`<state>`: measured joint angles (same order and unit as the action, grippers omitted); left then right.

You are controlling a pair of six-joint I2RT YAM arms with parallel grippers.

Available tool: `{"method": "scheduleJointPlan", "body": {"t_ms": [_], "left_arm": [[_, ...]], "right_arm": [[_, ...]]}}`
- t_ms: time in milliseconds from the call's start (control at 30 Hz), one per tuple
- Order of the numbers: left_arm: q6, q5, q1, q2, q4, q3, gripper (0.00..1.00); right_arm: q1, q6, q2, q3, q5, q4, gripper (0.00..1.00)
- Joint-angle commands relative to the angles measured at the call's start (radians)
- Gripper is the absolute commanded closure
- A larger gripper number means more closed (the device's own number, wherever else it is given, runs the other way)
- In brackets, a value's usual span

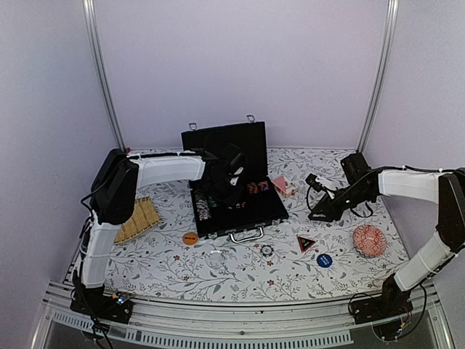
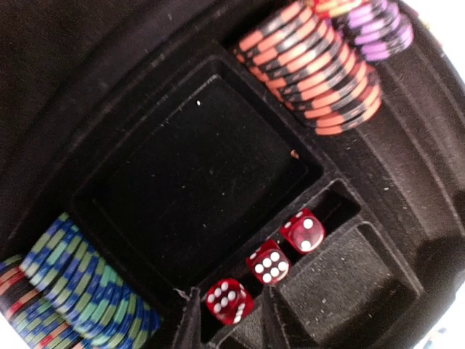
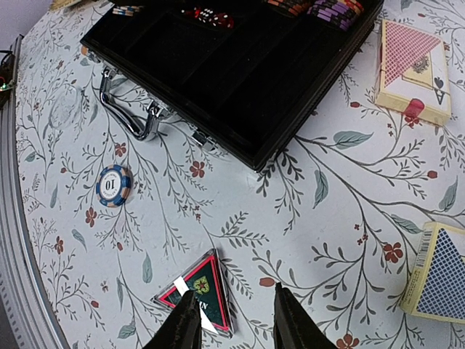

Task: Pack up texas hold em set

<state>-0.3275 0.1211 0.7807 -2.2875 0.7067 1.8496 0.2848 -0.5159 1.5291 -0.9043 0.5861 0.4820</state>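
Observation:
The black case (image 1: 251, 218) lies open mid-table with its lid up. My left gripper (image 1: 232, 190) reaches down into it. In the left wrist view its fingers (image 2: 190, 320) stand astride a red die (image 2: 229, 305) that rests in the narrow slot, with a gap on the right side. Two more dice (image 2: 268, 262) lie further along the slot. Orange-black chips (image 2: 312, 65), purple chips (image 2: 378, 29) and blue-green chips (image 2: 80, 291) fill the rows. My right gripper (image 3: 235, 292) hovers open over the cloth, beside a triangular marker (image 3: 200, 291).
A red-backed deck (image 3: 410, 69), a blue-backed deck (image 3: 439, 273) and a loose chip (image 3: 115, 185) lie on the cloth. An orange disc (image 1: 190, 238) and a blue disc (image 1: 324, 260) sit near the front. A straw tray (image 1: 138, 219) lies left and a red bowl (image 1: 369, 240) right.

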Motion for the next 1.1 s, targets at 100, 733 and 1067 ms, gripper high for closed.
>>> {"method": "scheduleJointPlan", "body": {"t_ms": [100, 733, 1067], "left_arm": [[0.009, 0.049, -0.009, 0.094, 0.006, 0.003, 0.67], [0.024, 0.014, -0.015, 0.033, 0.063, -0.009, 1.00], [0.025, -0.022, -0.015, 0.003, 0.070, -0.017, 1.00]], "right_arm": [[-0.004, -0.012, 0.017, -0.025, 0.021, 0.012, 0.64], [-0.004, -0.012, 0.028, -0.026, 0.022, 0.015, 0.64], [-0.003, -0.015, 0.037, -0.029, 0.022, 0.019, 0.64]]}}
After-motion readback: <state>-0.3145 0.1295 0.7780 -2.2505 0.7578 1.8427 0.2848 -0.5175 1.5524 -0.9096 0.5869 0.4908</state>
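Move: The die at the left end of the row of three red dice sits between my left hand's open fingertips, its middle about 1 cm below. The middle die is some 2 cm to the right of it and the end die about 4 cm, both level with it; the green-blue chips lie about 5 cm to my left hand's left and 3 cm ahead, the orange chips about 8 cm right and 5 cm ahead. From my right hand the left-end die is about 25 cm left, 8 cm ahead and 6 cm lower. I lift my left hand nearly 4 cm straight up, so the open fingers come clear of the left-end die, and shut them empty at the top. Then I ease left about 1 cm and lower the closed tips some 2.5 cm, drifting slightly back, so they end close by that die's near-left edge; contact can't be seen. ##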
